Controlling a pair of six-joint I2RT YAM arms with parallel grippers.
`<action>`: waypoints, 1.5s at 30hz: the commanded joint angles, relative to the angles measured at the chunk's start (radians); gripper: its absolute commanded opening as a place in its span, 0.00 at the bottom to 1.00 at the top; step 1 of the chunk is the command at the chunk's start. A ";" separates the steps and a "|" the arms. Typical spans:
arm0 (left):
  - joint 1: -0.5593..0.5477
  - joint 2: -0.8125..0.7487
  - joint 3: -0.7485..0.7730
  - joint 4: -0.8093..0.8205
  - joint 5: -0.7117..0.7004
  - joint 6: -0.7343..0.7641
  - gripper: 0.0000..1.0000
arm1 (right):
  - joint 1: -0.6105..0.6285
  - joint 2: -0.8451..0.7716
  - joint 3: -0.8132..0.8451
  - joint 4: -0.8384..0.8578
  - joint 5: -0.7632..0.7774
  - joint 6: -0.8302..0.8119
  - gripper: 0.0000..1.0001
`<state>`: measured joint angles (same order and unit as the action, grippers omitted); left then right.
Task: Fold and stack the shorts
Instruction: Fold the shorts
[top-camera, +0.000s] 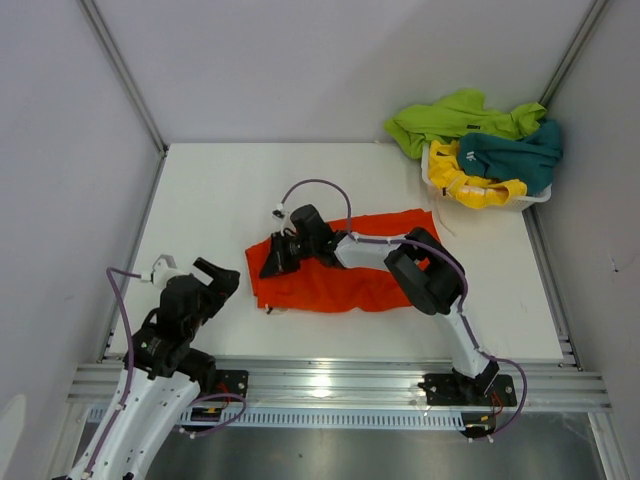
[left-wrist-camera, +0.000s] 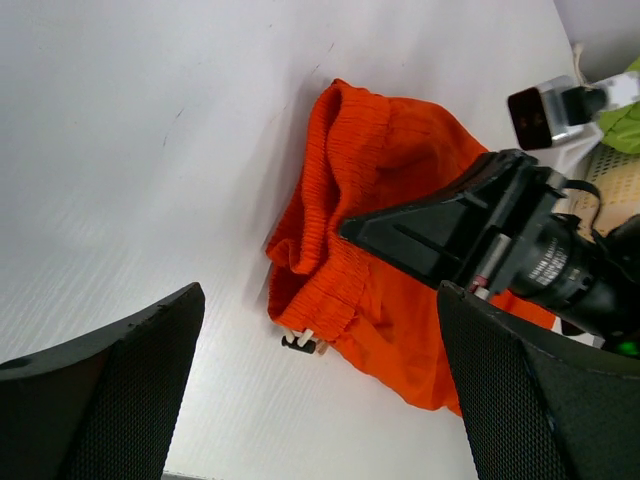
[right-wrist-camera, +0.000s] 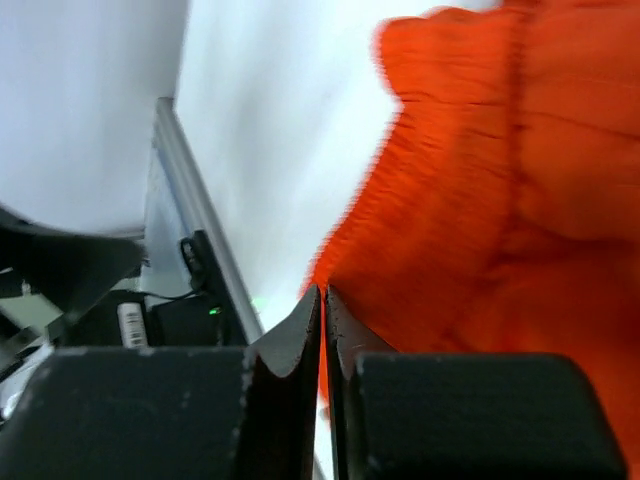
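Orange shorts (top-camera: 340, 285) lie spread on the white table, their gathered waistband (left-wrist-camera: 330, 270) at the left end. My right gripper (top-camera: 272, 262) reaches across them and is shut on nothing just above the waistband; the orange fabric (right-wrist-camera: 500, 180) lies beyond its closed fingertips (right-wrist-camera: 323, 292). A black drawstring toggle (left-wrist-camera: 300, 343) hangs below the waistband. My left gripper (top-camera: 222, 277) stands open just left of the shorts, holding nothing; its wide-apart fingers (left-wrist-camera: 120, 380) frame the waistband in the left wrist view. Lime green (top-camera: 450, 115), teal (top-camera: 515, 155) and yellow (top-camera: 470, 185) shorts are heaped at the back right.
A white mesh basket (top-camera: 432, 172) at the back right corner holds the heap of other shorts, which spills over its rim. Grey walls close in the table on three sides. A metal rail (top-camera: 330, 380) runs along the near edge.
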<state>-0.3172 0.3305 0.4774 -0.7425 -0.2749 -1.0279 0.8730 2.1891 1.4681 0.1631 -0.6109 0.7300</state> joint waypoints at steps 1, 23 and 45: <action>0.007 -0.002 -0.011 0.028 0.020 0.026 0.99 | 0.001 0.076 0.029 -0.019 0.036 0.000 0.06; 0.007 0.016 0.003 0.038 0.034 0.042 0.99 | 0.024 -0.313 -0.080 -0.134 0.235 -0.461 0.89; 0.007 0.008 0.118 -0.107 -0.021 0.049 0.99 | 0.311 -0.358 -0.236 -0.100 0.775 -1.110 0.99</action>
<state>-0.3172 0.3454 0.5510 -0.8066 -0.2680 -0.9932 1.1618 1.7855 1.2011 0.0177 0.0509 -0.2916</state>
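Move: My right hand, fingers shut, hangs over the middle of the shorts' waistband. The near end of that waistband is about 5 cm back, 1 cm left and 5 cm below; the cord lock is some 7 cm back and 1 cm right. The waistband's far corner lies roughly 8 cm ahead and 4 cm left, the middle of the shorts 18 cm right and 4 cm ahead. From my left hand the near end is about 7 cm right, 2 cm ahead, 10 cm down. I dip my shut right hand over 4 cm towards the waistband, lift some 14 cm while opening the fingers wide and drawing right, then swing back towards me and sink about 5 cm. Meanwhile I roll the hand some 65 degrees, forward side up; it ends open above the shorts' near edge, right of the waistband and about level with its near end. ##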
